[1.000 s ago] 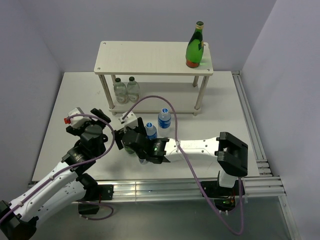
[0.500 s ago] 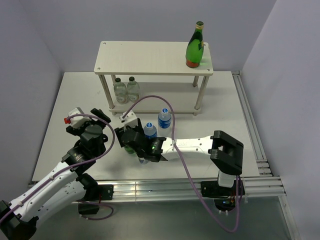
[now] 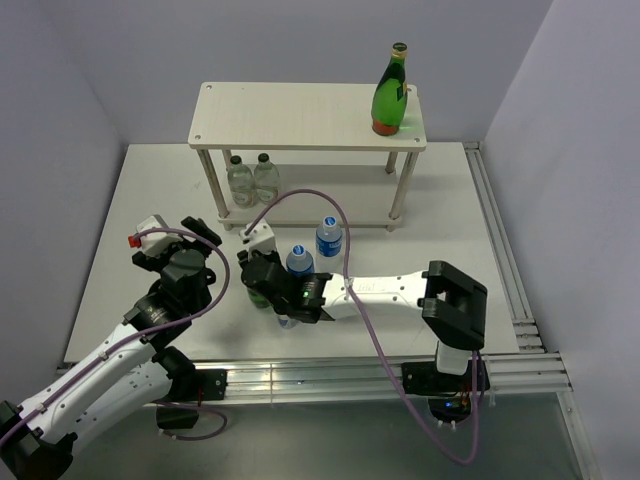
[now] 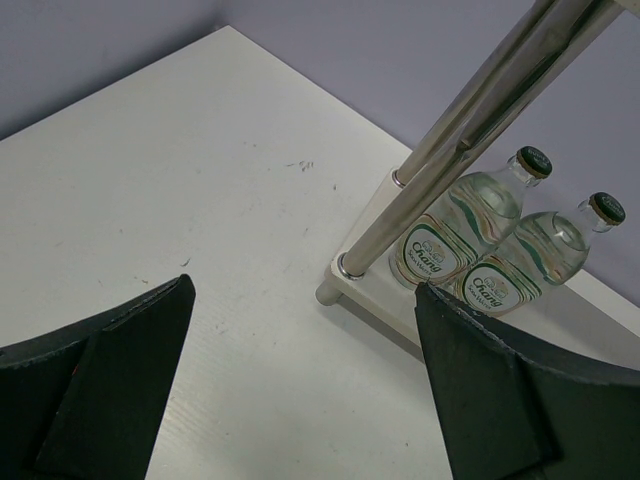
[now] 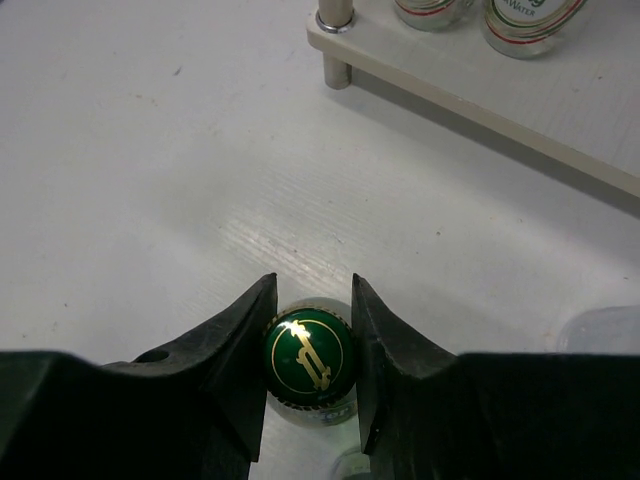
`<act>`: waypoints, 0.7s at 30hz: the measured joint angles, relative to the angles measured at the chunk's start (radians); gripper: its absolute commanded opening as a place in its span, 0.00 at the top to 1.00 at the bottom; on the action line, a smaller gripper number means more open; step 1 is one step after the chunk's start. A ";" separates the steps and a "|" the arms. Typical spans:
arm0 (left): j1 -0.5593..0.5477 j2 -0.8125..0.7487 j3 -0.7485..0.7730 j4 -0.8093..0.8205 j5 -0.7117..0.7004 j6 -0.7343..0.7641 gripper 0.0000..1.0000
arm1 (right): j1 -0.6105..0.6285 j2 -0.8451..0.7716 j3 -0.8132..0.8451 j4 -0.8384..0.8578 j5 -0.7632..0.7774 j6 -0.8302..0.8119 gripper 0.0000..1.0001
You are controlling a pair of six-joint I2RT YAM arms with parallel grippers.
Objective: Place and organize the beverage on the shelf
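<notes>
My right gripper (image 5: 312,285) is shut on the gold-marked green cap of an upright green bottle (image 5: 308,358) standing on the table. From above, that gripper (image 3: 262,272) covers most of the bottle (image 3: 258,297). Two blue-labelled water bottles (image 3: 300,261) (image 3: 329,238) stand just right of it. Another green bottle (image 3: 390,95) stands on the right end of the shelf's top board (image 3: 290,115). My left gripper (image 4: 302,295) is open and holds nothing, facing the shelf's front left leg (image 4: 400,215); seen from above, it (image 3: 198,232) hovers left of the right gripper.
Two clear glass bottles with green caps (image 3: 240,180) (image 3: 266,178) stand at the left of the shelf's lower board (image 4: 395,305). A purple cable (image 3: 340,225) loops over the water bottles. Grey walls close the table on three sides; a metal rail (image 3: 500,250) runs along its right edge.
The right gripper's jaws have come together on the green bottle's cap, after the arm slid slightly left. The left arm has not moved.
</notes>
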 measured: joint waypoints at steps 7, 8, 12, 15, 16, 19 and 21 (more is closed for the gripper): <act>0.000 0.000 0.000 -0.001 0.000 0.000 0.01 | -0.001 -0.045 0.089 -0.227 0.008 -0.047 1.00; 0.000 0.000 0.000 -0.001 0.000 0.000 0.01 | -0.003 -0.055 0.123 -0.272 0.009 -0.062 1.00; 0.000 0.000 0.000 -0.002 0.000 -0.001 0.01 | -0.021 -0.124 0.285 -0.365 0.017 -0.121 1.00; 0.000 0.000 0.000 -0.003 0.000 -0.001 0.01 | -0.054 -0.191 0.426 -0.383 0.016 -0.165 1.00; 0.000 -0.001 0.000 -0.003 0.000 -0.001 0.01 | -0.072 -0.211 0.486 -0.391 0.017 -0.183 1.00; 0.000 -0.004 0.000 -0.003 0.000 -0.001 0.01 | -0.138 -0.237 0.647 -0.398 0.032 -0.237 1.00; 0.000 -0.005 0.000 -0.003 0.001 -0.001 0.01 | -0.190 -0.240 0.739 -0.399 0.044 -0.281 1.00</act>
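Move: Ahead of the right hand, which already grips the small green bottle, the shelf top's middle lies roughly 36 cm out, 12 cm to the right and 13 cm higher; the tall green bottle on it stands some 33 cm ahead, 28 cm right. Nearby, the left blue-cap bottle is about 6 cm ahead and 10 cm right, the left can 6 cm back and 8 cm right. From the left hand, the shelf top's middle is about 33 cm ahead, 20 cm right. Lifting steeply with the small green bottle kept pinched near its neck, the right hand slips slightly right, then shoots up some 35 cm, picking up speed. On the way up it swings about 13 cm right and a little forward, towards the shelf top and its tall green bottle, while the fingers tip upward by roughly 20 degrees, with some roll and a slight clockwise turn. ##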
